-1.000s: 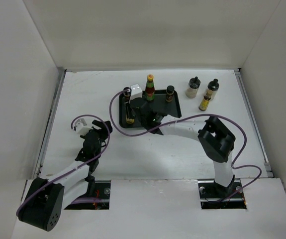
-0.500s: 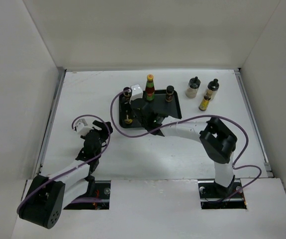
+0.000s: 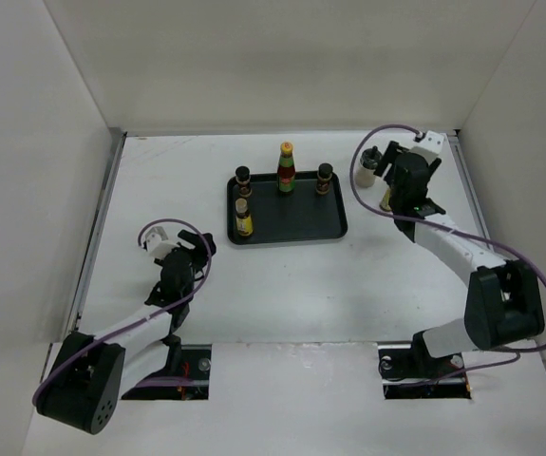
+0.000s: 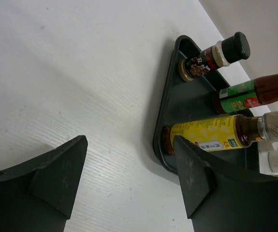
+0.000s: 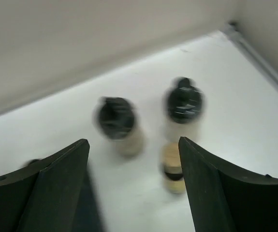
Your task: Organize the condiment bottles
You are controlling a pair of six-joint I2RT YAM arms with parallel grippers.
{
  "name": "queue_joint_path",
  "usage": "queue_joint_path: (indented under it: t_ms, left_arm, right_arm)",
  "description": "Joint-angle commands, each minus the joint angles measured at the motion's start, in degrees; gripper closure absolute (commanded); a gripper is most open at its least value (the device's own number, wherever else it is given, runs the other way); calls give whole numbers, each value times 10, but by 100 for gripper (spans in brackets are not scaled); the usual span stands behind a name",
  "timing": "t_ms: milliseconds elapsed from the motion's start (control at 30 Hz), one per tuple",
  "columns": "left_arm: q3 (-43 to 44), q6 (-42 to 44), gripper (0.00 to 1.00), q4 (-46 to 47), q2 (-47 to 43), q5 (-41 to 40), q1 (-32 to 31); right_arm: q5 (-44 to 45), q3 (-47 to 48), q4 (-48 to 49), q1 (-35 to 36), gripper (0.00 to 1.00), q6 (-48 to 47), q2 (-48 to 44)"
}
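Observation:
A black tray (image 3: 303,224) holds several bottles: a dark brown one (image 3: 243,178), the tall red one with green neck and yellow cap (image 3: 286,168), another dark one (image 3: 324,179) and a yellow-labelled one (image 3: 244,219). My right gripper (image 3: 387,176) hangs open and empty at the back right, over a cream bottle (image 3: 368,168) and a yellow-labelled bottle (image 3: 385,199). The blurred right wrist view shows my open right gripper (image 5: 134,145) above the cream bottle (image 5: 122,130), a black-capped bottle (image 5: 183,107) and a third bottle (image 5: 172,169). My left gripper (image 3: 197,239) is open and empty, left of the tray.
The left wrist view shows my open left gripper (image 4: 129,145) over bare table, with the tray's corner (image 4: 166,116), the yellow-labelled bottle (image 4: 206,137), the red bottle (image 4: 255,92) and a dark bottle (image 4: 211,58) beyond. White walls close in the table on three sides.
My right arm has swung from over the tray to the back right bottles. The yellow-labelled bottle stands free at the tray's front left. The left arm has not moved.

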Motion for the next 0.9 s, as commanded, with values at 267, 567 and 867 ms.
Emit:
queue_joint_path:
  t_ms: [267, 567, 867]
  left_arm:
    - [13, -2, 29, 34, 19, 12, -5]
    - [15, -2, 29, 34, 26, 18, -5]
    - [16, -2, 29, 35, 29, 18, -5]
  right_arm:
    - [-26, 39, -60, -81, 28, 13, 89]
    - [-11, 33, -19, -81, 68, 6, 93]
    - [11, -2, -13, 56, 72, -8, -3]
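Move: The yellow bottle I'm going for stands about 5 cm to the right of my right hand, 2 cm ahead, its middle some 12 cm below. Of the two black-topped jars behind it, the left one is 10 cm ahead and 1 cm left of this hand, the right one 8 cm ahead and 8 cm right. The tray's middle lies 23 cm left, 2 cm ahead. From my left hand the bottle is about 60 cm right and 15 cm ahead, roughly level. I drop my right hand about 9 cm while sweeping some 5 cm right, tipping the fingers about 15 degrees further down and easing slightly forward around the yellow bottle. There I close the wide-open fingers and pinch its upper part; then I lift it some 3 cm and carry it about 5 cm left and a little back, towards the tray. ##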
